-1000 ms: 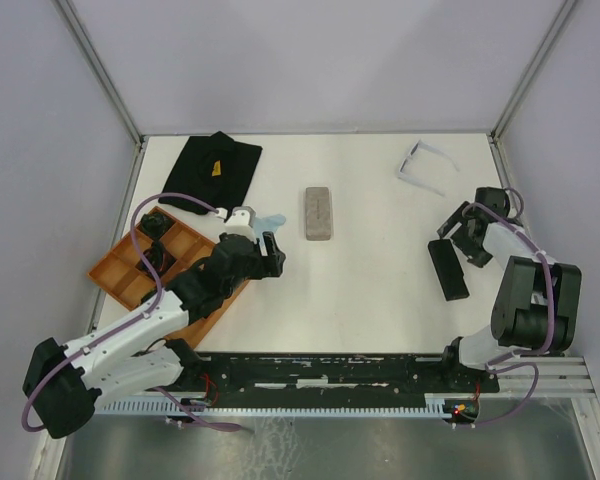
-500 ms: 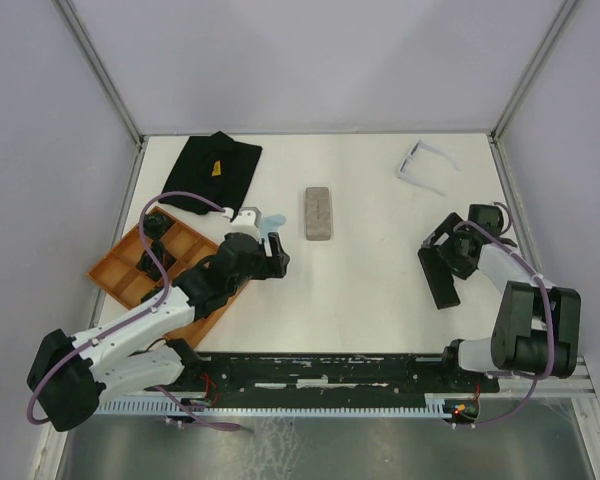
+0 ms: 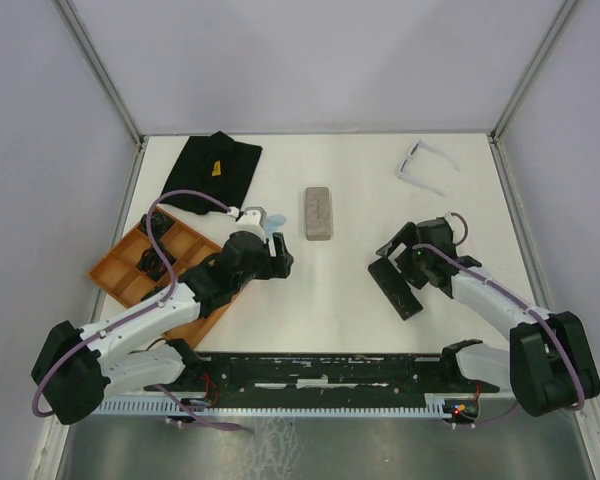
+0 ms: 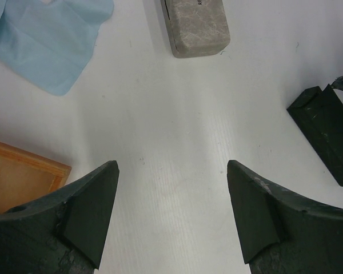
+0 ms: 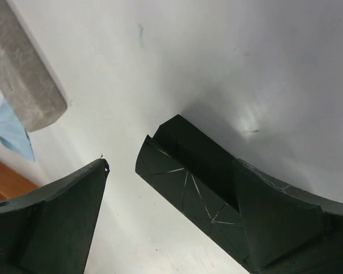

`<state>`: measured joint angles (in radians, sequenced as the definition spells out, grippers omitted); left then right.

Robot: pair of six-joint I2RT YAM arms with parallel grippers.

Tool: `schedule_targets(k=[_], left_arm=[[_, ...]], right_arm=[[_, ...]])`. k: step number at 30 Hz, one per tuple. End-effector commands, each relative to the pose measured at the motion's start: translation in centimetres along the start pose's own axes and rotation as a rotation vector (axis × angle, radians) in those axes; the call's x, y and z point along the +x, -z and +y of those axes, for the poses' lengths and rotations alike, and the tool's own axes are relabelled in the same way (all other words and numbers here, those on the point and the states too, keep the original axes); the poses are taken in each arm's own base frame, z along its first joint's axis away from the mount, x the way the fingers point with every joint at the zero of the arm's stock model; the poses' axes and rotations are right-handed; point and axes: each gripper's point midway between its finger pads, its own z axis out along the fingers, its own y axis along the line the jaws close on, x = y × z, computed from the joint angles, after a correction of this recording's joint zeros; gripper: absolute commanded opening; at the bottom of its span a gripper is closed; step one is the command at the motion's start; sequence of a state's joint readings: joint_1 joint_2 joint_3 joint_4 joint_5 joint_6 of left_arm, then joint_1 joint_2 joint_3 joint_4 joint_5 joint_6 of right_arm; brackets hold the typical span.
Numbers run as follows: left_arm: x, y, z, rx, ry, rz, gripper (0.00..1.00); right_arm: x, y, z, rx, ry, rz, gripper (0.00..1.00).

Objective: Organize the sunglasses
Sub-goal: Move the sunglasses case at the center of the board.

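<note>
The pale-framed sunglasses point(image 3: 425, 165) lie unfolded at the table's far right. My right gripper point(image 3: 392, 255) point(image 5: 171, 188) is open and low over the table. A black oblong case point(image 3: 405, 300) point(image 5: 200, 182) lies between its fingers, against the right-hand one. My left gripper point(image 3: 280, 262) point(image 4: 171, 188) is open over bare table near the middle, with nothing between its fingers. A grey case point(image 3: 318, 212) point(image 4: 197, 25) lies ahead of it, and the black case point(image 4: 328, 128) shows at the right edge of the left wrist view.
An orange compartment tray point(image 3: 130, 275) point(image 4: 23, 177) sits at the left with dark objects inside that I cannot make out. A light blue cloth point(image 3: 270, 220) point(image 4: 51, 40) lies beside the left wrist. A black fabric pouch point(image 3: 215, 170) is at the far left.
My right arm has swept left and nearer, bringing the black case from the right side toward the middle. My left gripper has edged slightly to the right.
</note>
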<state>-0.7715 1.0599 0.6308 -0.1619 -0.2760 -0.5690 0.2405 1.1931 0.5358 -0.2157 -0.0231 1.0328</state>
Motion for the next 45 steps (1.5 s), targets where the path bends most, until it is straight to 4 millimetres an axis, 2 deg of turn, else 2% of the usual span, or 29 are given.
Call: schedule_targets(k=[1,7,10,13,17,20,21,23,25,27,29,31,38,42,45], left_arm=[[-2.9,0.1,-2.2,0.065,0.026,-0.069,0.84],[-2.5,-0.3,-2.4,0.072,0.034,-0.052,0.84],[-2.2,-0.5,-2.5,0.076,0.042,-0.046,0.83],[-2.0,-0.7,-2.5,0.079,0.048,-0.041,0.83],[-1.5,-1.0,-2.7,0.089,0.058,-0.03,0.82],[-1.4,-1.2,-2.9,0.098,0.058,-0.022,0.82],[-1.4,-1.2,-2.9,0.098,0.059,-0.022,0.82],[-1.4,-1.3,-3.0,0.099,0.057,-0.021,0.82],[-1.5,-1.2,-3.1,0.103,0.053,-0.022,0.82],[-1.6,-1.2,-3.0,0.098,0.048,-0.027,0.82],[-2.0,-1.2,-2.9,0.091,0.04,-0.036,0.82],[-2.5,-0.9,-2.4,0.061,0.037,-0.052,0.82],[-5.4,1.8,-1.1,0.03,0.071,-0.195,0.82],[-5.8,2.3,-0.7,0.013,0.056,-0.21,0.82],[-5.8,2.2,-0.7,0.009,0.058,-0.207,0.82]], right_arm=[[-0.1,0.0,4.5,-0.1,-0.048,-0.066,0.97],[3.8,0.0,8.5,-0.18,0.063,0.04,0.97],[5.5,0.1,9.3,-0.2,0.113,0.091,0.97],[6.6,0.6,9.2,-0.205,0.149,0.107,0.97],[6.0,1.6,8.7,-0.187,0.25,0.06,0.97],[3.9,2.0,7.4,-0.1,0.477,-0.006,0.98],[3.3,2.1,7.0,-0.075,0.603,-0.015,0.99],[2.9,2.3,6.5,-0.058,0.813,0.011,0.99],[3.4,2.6,6.0,-0.06,0.975,0.084,0.99],[4.8,2.7,6.0,-0.115,1.087,0.189,0.99],[7.1,2.9,6.4,-0.209,1.145,0.33,0.99],[8.2,2.7,6.4,-0.235,1.184,0.416,0.99],[9.0,2.3,6.1,-0.226,1.3,0.486,0.99],[10.0,2.1,5.9,-0.211,1.362,0.53,0.99],[9.7,1.4,5.4,-0.133,1.4,0.52,0.99]])
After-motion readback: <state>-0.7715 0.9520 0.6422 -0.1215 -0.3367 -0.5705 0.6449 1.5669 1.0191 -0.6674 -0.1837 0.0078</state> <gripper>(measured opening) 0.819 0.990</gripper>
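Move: The black sunglasses case is at my right hand, against the inner side of my right-hand finger: its middle is about 4 cm back, 2 cm right and 2 cm below, and it slants from far left to near right. The grey case lies some 16 cm ahead and 15 cm left; the blue cloth, about 13 cm ahead and 29 cm left. From my left hand the black case is roughly 27 cm to the right, about 1 cm back and 10 cm lower. With my right hand still open, I keep pushing the black case left for about 10 cm, my right-hand finger on its side. Then I ease back a little to the right, rise some 3 cm and turn the wrist counter-clockwise, nearly 80 degrees in all, drawing back 5 cm and lowering again with the open fingers astride the case. My left hand drifts 2 cm right, then lifts about 5 cm, tilting up. ##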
